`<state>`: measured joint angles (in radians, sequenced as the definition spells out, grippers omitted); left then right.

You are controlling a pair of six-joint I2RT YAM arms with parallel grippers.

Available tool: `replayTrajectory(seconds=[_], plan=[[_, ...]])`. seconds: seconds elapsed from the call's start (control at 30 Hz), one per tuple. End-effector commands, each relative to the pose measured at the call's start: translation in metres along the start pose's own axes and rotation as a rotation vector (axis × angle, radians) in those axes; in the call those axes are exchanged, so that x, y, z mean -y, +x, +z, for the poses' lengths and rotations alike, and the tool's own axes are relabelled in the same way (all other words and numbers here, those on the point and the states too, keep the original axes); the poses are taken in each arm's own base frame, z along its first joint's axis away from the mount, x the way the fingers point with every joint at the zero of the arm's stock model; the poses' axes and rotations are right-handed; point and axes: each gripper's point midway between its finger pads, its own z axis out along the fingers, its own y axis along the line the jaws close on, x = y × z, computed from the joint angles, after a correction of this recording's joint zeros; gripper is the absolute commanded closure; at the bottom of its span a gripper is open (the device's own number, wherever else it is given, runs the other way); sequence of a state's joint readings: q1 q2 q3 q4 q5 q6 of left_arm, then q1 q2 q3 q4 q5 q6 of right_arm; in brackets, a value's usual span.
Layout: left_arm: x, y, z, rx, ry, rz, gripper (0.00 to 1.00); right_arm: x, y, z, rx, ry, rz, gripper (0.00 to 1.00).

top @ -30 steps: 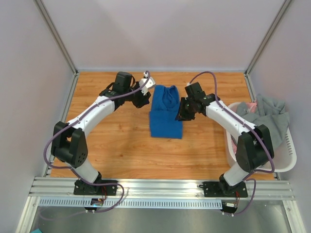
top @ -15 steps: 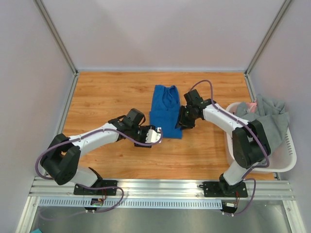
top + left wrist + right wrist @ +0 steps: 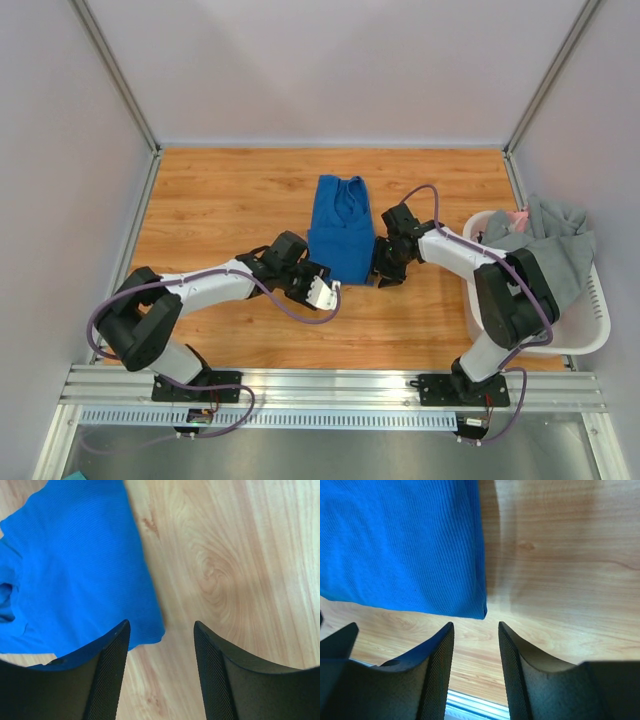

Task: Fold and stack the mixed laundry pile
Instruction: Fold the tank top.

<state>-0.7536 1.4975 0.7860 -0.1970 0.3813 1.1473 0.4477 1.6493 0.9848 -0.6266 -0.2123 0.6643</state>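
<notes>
A bright blue garment (image 3: 338, 232) lies folded in a long rectangle in the middle of the wooden table. My left gripper (image 3: 330, 290) is low at its near left corner, open, with the corner of the blue cloth (image 3: 75, 570) between its fingers (image 3: 112, 670). My right gripper (image 3: 384, 276) is at the near right corner, open and empty, with the blue corner (image 3: 479, 611) just ahead of its fingertips (image 3: 442, 645). A grey garment (image 3: 556, 242) and a bit of pink cloth (image 3: 517, 217) are heaped in the basket.
A white slotted basket (image 3: 590, 338) stands at the right edge of the table, beside the right arm's base. Grey walls and metal posts enclose the table on three sides. A metal rail (image 3: 330, 385) runs along the near edge.
My left arm has swung from the garment's far left side down to its near left corner. My right gripper has slid toward the near right corner and opened wider.
</notes>
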Motion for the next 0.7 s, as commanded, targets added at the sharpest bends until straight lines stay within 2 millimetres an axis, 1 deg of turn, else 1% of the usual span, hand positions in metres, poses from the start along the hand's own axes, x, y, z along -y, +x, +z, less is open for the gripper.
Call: replayTrajectory(seconds=[0.0,0.13,0.27,0.37,0.4,0.43,0.5,0.53,0.57,0.6,0.63,0.67], plan=[[-0.004,-0.007,0.006,0.027,-0.009,0.078,0.38,-0.008,-0.013,0.005,0.043,-0.044,0.023,0.56],[0.000,0.000,0.013,0.005,0.000,0.081,0.40,-0.008,-0.015,0.011,0.048,-0.047,0.023,0.56],[-0.003,0.011,0.019,-0.044,-0.006,0.072,0.50,-0.004,-0.015,0.020,0.046,-0.037,0.034,0.56],[-0.002,0.014,0.021,-0.052,-0.003,0.076,0.54,-0.002,-0.012,0.025,0.029,-0.034,0.043,0.57],[0.003,0.016,0.022,-0.055,0.010,0.072,0.55,0.000,-0.011,0.025,0.028,-0.032,0.045,0.57],[0.004,0.017,0.023,-0.059,0.012,0.074,0.56,0.003,-0.010,0.026,0.030,-0.025,0.047,0.59],[0.006,0.018,0.025,-0.064,0.010,0.072,0.65,0.004,-0.009,0.026,0.033,-0.021,0.046,0.65],[0.005,0.019,0.025,-0.069,0.005,0.072,0.69,0.005,-0.008,0.025,0.030,-0.019,0.048,0.72],[0.004,0.019,0.025,-0.073,0.001,0.064,0.78,0.005,-0.008,0.026,0.028,-0.019,0.052,0.75],[0.004,0.019,0.026,-0.074,-0.001,0.061,0.82,0.005,-0.008,0.026,0.028,-0.024,0.051,0.78],[0.002,0.019,0.025,-0.076,-0.008,0.058,0.87,0.003,-0.008,0.026,0.024,-0.033,0.050,0.84],[0.002,0.020,0.025,-0.078,-0.008,0.046,0.97,0.001,-0.008,0.026,0.022,-0.041,0.049,0.87]])
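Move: The tank top's near left corner sits almost under my open left hand, about 3 cm below and 1 cm ahead. Its near right corner is about 2 cm below my right hand, 1 cm ahead and 1 cm to the left. The shoulder end lies about 20 cm ahead of both hands, roughly 4 cm right of my left hand and 7 cm left of my right. The laundry basket is some 31 cm right of my right hand, level with it. I sink both hands onto the near hem, the left by about 3 cm and the right by about 2 cm, each easing roughly 1 cm forward over its corner. Once down, I nearly shut both sets of fingers, pinching the left corner with my left hand and the right corner with my right. ##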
